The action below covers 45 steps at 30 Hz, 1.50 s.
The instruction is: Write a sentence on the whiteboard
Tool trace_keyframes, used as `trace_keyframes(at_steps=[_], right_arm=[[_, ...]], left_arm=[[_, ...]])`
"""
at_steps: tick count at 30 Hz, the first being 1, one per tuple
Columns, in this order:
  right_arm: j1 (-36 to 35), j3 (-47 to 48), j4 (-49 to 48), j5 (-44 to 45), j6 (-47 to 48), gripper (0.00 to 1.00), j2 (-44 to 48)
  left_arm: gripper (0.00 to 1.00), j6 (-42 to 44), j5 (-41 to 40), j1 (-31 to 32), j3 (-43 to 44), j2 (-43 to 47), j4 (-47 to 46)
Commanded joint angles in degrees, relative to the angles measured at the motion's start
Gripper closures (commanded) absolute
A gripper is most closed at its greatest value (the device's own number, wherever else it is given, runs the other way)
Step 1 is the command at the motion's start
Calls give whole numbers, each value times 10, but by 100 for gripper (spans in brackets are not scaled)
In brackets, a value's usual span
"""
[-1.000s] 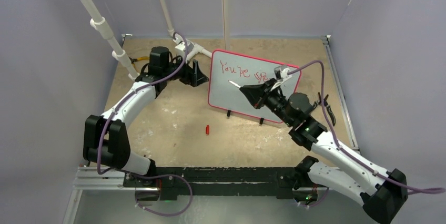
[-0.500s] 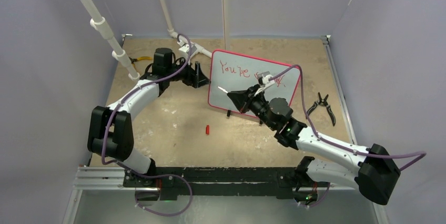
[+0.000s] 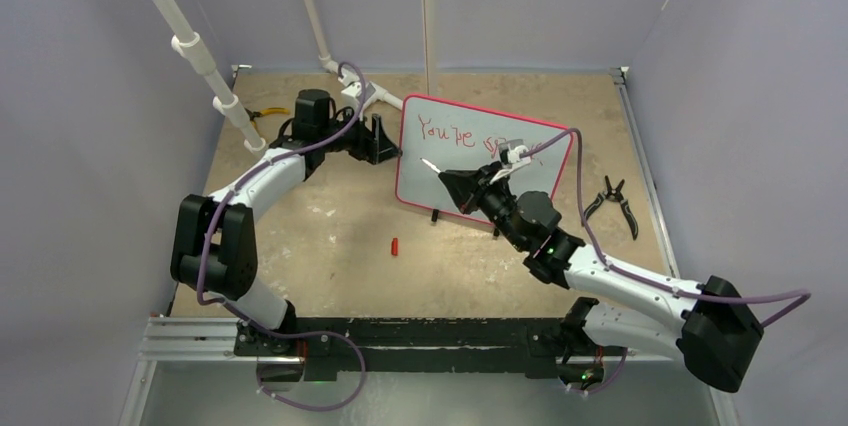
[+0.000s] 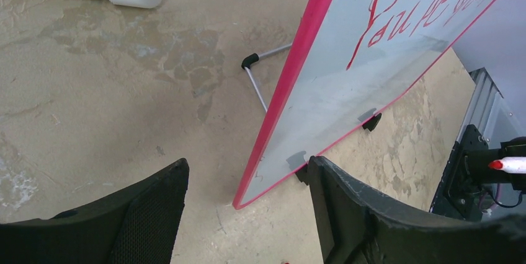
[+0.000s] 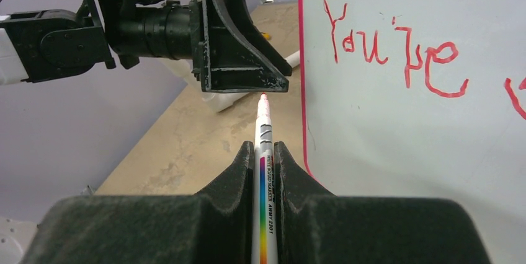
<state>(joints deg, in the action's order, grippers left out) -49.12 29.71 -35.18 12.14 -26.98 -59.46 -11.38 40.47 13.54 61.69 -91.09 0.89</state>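
The whiteboard (image 3: 432, 184) stands tilted on black feet, red-framed. The sentence (image 3: 447, 131) runs along its top in red: "You're" and the beginning of another word, partly hidden behind my right arm. My right gripper (image 3: 448, 179) is shut on a white marker (image 5: 265, 152). The marker's red tip (image 3: 428, 162) points toward the board's left edge, off the surface in the right wrist view. My left gripper (image 3: 386, 147) is open beside that left edge. The board's lower left corner (image 4: 245, 201) shows between its fingers (image 4: 158, 208), which touch nothing.
A red marker cap (image 3: 394, 246) lies on the tan floor in front of the board. Black pliers (image 3: 615, 201) rest to the board's right. A yellow-handled tool (image 3: 262, 113) and white pipes (image 3: 190, 51) are at the back left. Grey walls close in all sides.
My right arm moved slightly left and down, keeping the marker over the board's left part below "You're". The left arm shifted slightly and its fingers narrowed a little.
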Motion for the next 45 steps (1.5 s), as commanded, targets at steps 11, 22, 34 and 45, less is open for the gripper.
trace_keyframes(at_steps=[11,22,34,45], right_arm=[[-4,35,-27,66,17,100,-62],[-4,98,-36,104,55,100,-149],[-6,117,-31,120,53,100,-194],[-6,127,-10,151,50,100,-212]], left_arm=[[36,0,25,22,8,-35,-17],[63,6,-3,39,14,-47,-11],[77,17,-18,40,14,-39,-10],[84,19,-20,40,14,-38,-10]])
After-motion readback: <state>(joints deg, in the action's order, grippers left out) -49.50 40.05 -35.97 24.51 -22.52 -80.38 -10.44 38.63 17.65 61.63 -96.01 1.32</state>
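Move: For the left hand, the whiteboard's left edge is about 3 cm to its right, 1 cm back and 4 cm below; the "You're" lettering is roughly 12 cm right, level ahead and 3 cm above. From the right hand, which already holds the uncapped marker, the blank spot under the "Y" lies some 12 cm ahead, 4 cm left and 5 cm lower. The lettering is about 13 cm ahead and 1 cm right at hand height; the left edge 12 cm ahead, 9 cm left and 7 cm down. The left hand sinks about 4 cm while easing right and slightly back onto the whiteboard's left edge, then stays nearly still as its open fingers close and pinch that edge. Meanwhile the right hand, keeping its grip on the marker, goes forward and down about 6 cm each way with a small drift left, rolling its left side down and turning clockwise some 10 degrees each, and brings the red tip up to the blank board just under the "Y", where it seems to touch. ##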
